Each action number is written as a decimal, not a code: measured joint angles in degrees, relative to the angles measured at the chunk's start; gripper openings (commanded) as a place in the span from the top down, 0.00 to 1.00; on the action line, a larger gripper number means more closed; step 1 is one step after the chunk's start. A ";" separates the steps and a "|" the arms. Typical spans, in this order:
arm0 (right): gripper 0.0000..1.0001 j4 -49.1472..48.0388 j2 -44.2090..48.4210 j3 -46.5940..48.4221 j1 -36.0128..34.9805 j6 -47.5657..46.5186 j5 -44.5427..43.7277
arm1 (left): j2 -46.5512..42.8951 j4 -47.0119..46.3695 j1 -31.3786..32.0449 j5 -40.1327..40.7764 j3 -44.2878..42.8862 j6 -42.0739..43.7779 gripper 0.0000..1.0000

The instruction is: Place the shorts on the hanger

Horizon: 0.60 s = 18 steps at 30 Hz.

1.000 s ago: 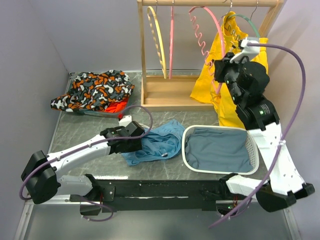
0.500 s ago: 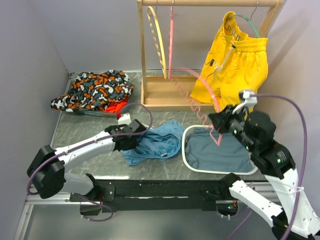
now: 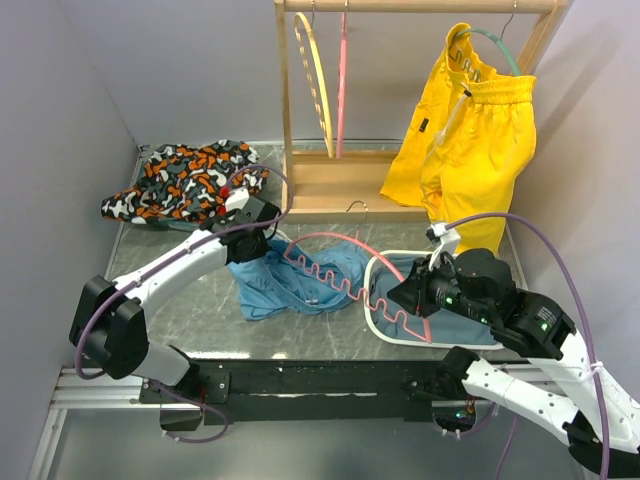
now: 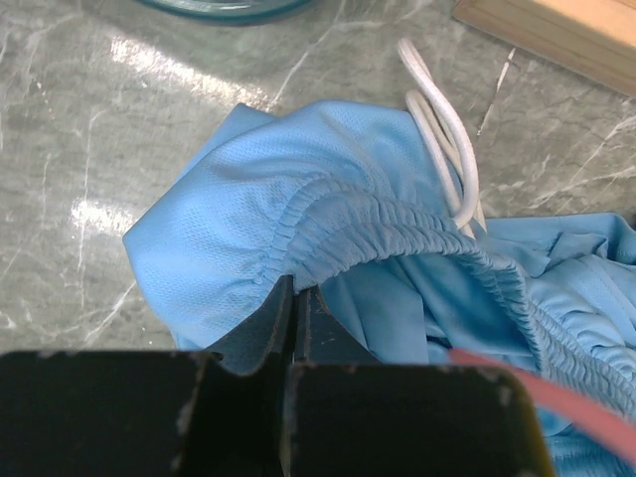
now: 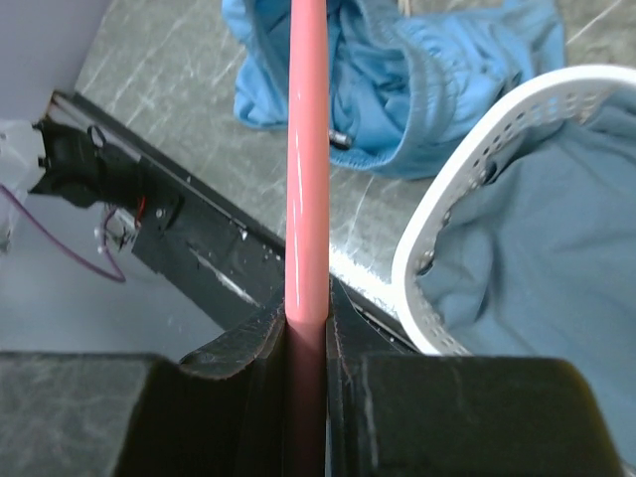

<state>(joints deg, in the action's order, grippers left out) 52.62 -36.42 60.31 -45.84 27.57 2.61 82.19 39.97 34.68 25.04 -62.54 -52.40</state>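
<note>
The sky-blue shorts (image 3: 290, 285) lie crumpled on the table, left of the basket. My left gripper (image 3: 262, 243) is shut on their elastic waistband (image 4: 328, 214) and holds it lifted at the shorts' far left edge. The white drawstring (image 4: 442, 129) loops out behind. My right gripper (image 3: 408, 297) is shut on the pink hanger (image 3: 340, 240), low over the basket. The hanger's loop and wavy bar reach left across the shorts. In the right wrist view the pink bar (image 5: 308, 149) runs straight up from my closed fingers, over the shorts (image 5: 397, 70).
A white basket (image 3: 378, 262) with grey-blue cloth sits right of the shorts. Behind stands a wooden rack (image 3: 340, 190) with a yellow hanger (image 3: 315, 80), another pink hanger (image 3: 343, 80) and yellow shorts (image 3: 470, 130) on a teal hanger. A patterned garment (image 3: 185, 180) lies at the back left.
My right arm has come down from the rack with the pink hanger, which now reaches over the shorts. My left gripper has moved back, pulling the waistband with it.
</note>
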 measured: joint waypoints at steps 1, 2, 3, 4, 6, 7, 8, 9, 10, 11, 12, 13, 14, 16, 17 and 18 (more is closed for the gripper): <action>1.00 0.13 0.20 -0.37 -0.31 0.04 0.31 | 0.28 0.00 -0.13 -0.20 -0.35 0.44 0.99; 1.00 0.17 0.33 -0.72 -0.59 0.04 0.50 | 0.46 0.00 -0.31 -0.37 -0.55 0.76 0.99; 1.00 0.31 0.37 -0.94 -0.81 0.04 0.57 | 0.46 0.02 -0.50 -0.59 -0.63 1.07 0.99; 1.00 0.31 0.44 -1.14 -0.94 0.02 0.68 | 0.46 0.13 -0.72 -0.85 -0.76 1.33 0.99; 1.00 0.20 0.50 -1.53 -1.11 -0.13 0.92 | 0.46 0.13 -0.96 -1.36 -1.03 2.10 0.99; 1.00 0.15 0.42 -1.70 -1.20 -0.17 1.09 | 0.46 0.09 -1.03 -1.60 -1.11 2.36 0.99; 1.00 0.04 0.15 -1.95 -1.36 -0.24 1.25 | 0.46 -0.07 -1.07 -1.90 -1.14 2.80 0.99; 1.00 -0.33 0.11 -2.25 -1.68 -0.33 1.31 | 0.35 -0.13 -1.09 -2.40 -1.14 3.34 0.99; 1.00 -0.90 0.04 -2.67 -2.21 -0.42 1.36 | 0.22 -0.15 -1.07 -3.06 -1.14 3.80 0.99; 1.00 -1.64 -0.11 -3.15 -2.82 -0.44 1.38 | -0.07 -0.20 -1.07 -3.69 -1.14 4.50 0.99; 1.00 -2.49 -0.24 -3.56 -3.43 -0.44 1.33 | -0.50 -0.28 -1.07 -4.31 -1.11 5.07 0.99; 1.00 -3.56 -0.57 -4.11 -4.37 -0.48 1.29 | -1.14 -0.31 -1.07 -4.94 -1.11 5.55 0.99; 1.00 -4.90 -0.98 -4.61 -5.29 -0.59 1.27 | -1.99 -0.31 -1.07 -5.70 -1.11 6.25 0.99; 1.00 -7.74 -2.05 -5.66 -7.67 -0.81 0.63 | -4.24 -0.28 -0.96 -6.86 -0.98 7.23 0.99; 1.00 -9.40 -2.73 -6.32 -9.11 -0.98 -0.24 | -5.64 -0.28 -0.72 -7.28 -0.90 7.85 0.99; 1.00 -11.04 -3.34 -6.97 -10.51 -1.16 -1.25 | -7.06 -0.28 -0.42 -7.56 -0.83 8.33 0.99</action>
<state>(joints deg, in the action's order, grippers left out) 41.58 -39.77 53.34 -56.36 26.41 1.37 75.13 39.68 34.26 17.47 -63.37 -44.07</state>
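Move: The left gripper already pinches the blue shorts' waistband; the pink hanger's free end hovers about 5 cm to its right, 3 cm nearer the base and some 4 cm higher, and the wooden rack's base is 10 cm ahead, 18 cm right and 10 cm lower. From the right gripper, which holds that hanger, the shorts' waist opening lies about 12 cm ahead, 17 cm left and 18 cm below; the white basket is 5 cm ahead, 14 cm right, 23 cm down. Feed the pink hanger's free end leftward to the waistband beside the left fingers: sweep the right gripper about 5 cm left while sinking roughly half that, turning some 10 degrees counter-clockwise, grip kept. Keep the left pinch and, mostly late on, lift the waistband about 4 cm, easing slightly right and back with a 10-degree clockwise turn. ##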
